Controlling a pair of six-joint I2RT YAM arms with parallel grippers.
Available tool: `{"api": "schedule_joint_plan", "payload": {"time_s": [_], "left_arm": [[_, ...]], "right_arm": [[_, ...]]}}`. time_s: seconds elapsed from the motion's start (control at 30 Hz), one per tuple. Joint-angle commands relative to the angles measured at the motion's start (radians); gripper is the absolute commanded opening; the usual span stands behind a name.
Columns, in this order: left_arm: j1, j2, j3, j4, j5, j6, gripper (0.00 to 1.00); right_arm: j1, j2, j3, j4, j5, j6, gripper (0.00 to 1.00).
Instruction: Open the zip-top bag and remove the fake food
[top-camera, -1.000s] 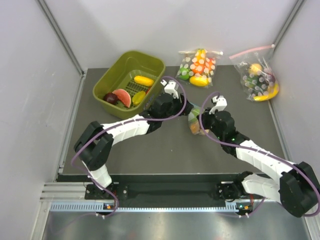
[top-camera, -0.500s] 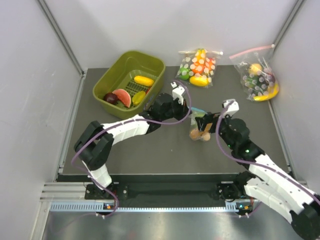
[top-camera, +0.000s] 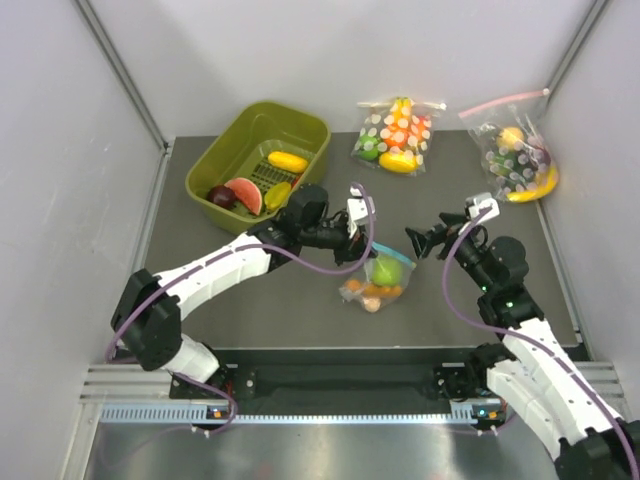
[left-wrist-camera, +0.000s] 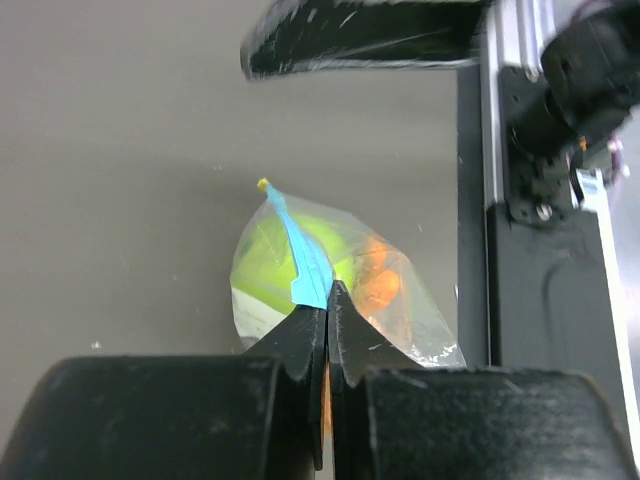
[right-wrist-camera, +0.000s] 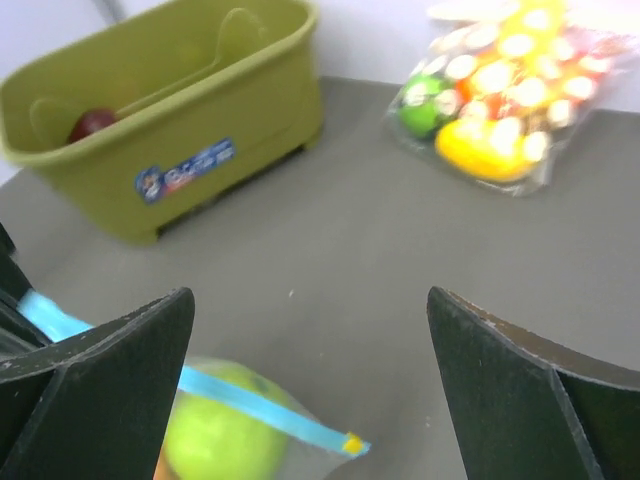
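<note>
The zip-top bag (top-camera: 378, 282) is small and clear, and it hangs just above the dark table near the middle. My left gripper (top-camera: 361, 249) is shut on its light-blue zip strip (left-wrist-camera: 305, 262). The fake food sits inside it: a round green fruit (left-wrist-camera: 262, 268) and orange carrot-like pieces (left-wrist-camera: 377, 285). My right gripper (top-camera: 428, 239) is wide open just right of the bag and holds nothing. Its wrist view shows the strip's yellow-tipped end (right-wrist-camera: 343, 443) and the green fruit (right-wrist-camera: 222, 432) low between the spread fingers (right-wrist-camera: 112, 372).
An olive-green bin (top-camera: 214, 160) with yellow, red and purple toy pieces stands at the back left. Two larger white-dotted bags lie at the back, one in the centre (top-camera: 396, 135) and one at the right (top-camera: 520, 157). Grey walls close in both sides.
My right gripper let go of the bag, opened wide and drew back to the right. My left gripper shut on the blue strip and carried the bag toward the near side.
</note>
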Motion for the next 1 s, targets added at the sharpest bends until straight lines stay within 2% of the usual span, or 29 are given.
{"api": "schedule_joint_plan", "payload": {"time_s": [0.0, 0.03, 0.13, 0.23, 0.37, 0.43, 0.47, 0.5, 0.53, 0.57, 0.67, 0.9, 0.97], "left_arm": [[0.016, -0.088, -0.017, -0.099, 0.067, 0.131, 0.00], [0.019, -0.112, -0.020, -0.102, 0.072, 0.141, 0.00], [0.051, -0.137, -0.023, -0.127, 0.113, 0.161, 0.00], [0.082, -0.154, -0.019, -0.144, 0.156, 0.168, 0.00], [0.089, -0.163, -0.010, -0.174, 0.223, 0.168, 0.00], [0.091, -0.155, 0.010, -0.200, 0.246, 0.172, 0.00], [0.091, -0.154, 0.019, -0.229, 0.265, 0.181, 0.00], [0.091, -0.152, 0.032, -0.237, 0.269, 0.182, 0.00], [0.091, -0.148, 0.036, -0.247, 0.274, 0.184, 0.00], [0.091, -0.148, 0.038, -0.248, 0.289, 0.184, 0.00], [0.091, -0.143, 0.046, -0.251, 0.314, 0.182, 0.00], [0.091, -0.121, 0.063, -0.273, 0.320, 0.190, 0.00], [0.091, -0.118, 0.059, -0.267, 0.293, 0.193, 0.00]], "right_arm": [[-0.121, 0.012, -0.106, 0.247, -0.423, -0.008, 0.99], [-0.146, 0.021, -0.126, 0.295, -0.556, 0.011, 0.97], [-0.200, 0.070, -0.186, 0.511, -0.759, 0.120, 0.85], [-0.201, 0.144, -0.188, 0.640, -0.887, 0.197, 0.80], [-0.201, 0.286, -0.195, 0.873, -0.984, 0.339, 0.76], [-0.200, 0.348, -0.191, 1.075, -1.034, 0.417, 0.76], [-0.200, 0.412, -0.186, 1.150, -1.048, 0.513, 0.75], [-0.198, 0.446, -0.176, 1.315, -1.060, 0.566, 0.75], [-0.197, 0.481, -0.166, 1.384, -1.077, 0.618, 0.75], [-0.189, 0.539, -0.154, 1.421, -1.085, 0.690, 0.74], [-0.137, 0.612, -0.094, 1.440, -1.100, 0.692, 0.72], [-0.048, 0.666, -0.070, 1.437, -1.094, 0.672, 0.70], [-0.030, 0.669, -0.071, 1.437, -1.097, 0.677, 0.65]]}}
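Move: The blue zip strip's free end, with its yellow tip, is about 4 cm left of the right hand, 3 cm back and 7 cm below. The green food inside the bag sits some 10 cm left, 4 cm back and 12 cm down; the orange food is roughly 12 cm left, 7 cm back and 14 cm down. From the left hand, already pinching the strip, that free end is about 10 cm right, level fore-and-aft and 4 cm lower. Swing the right gripper left and back, and some 4 cm lower, about 14 cm in all, to the free end of the zip strip, turning it roughly 60 degrees counter-clockwise to point at the left gripper; narrow its fingers by about a third, still open. Keep the left pinch and carry the bag left, then back, rising slightly. ##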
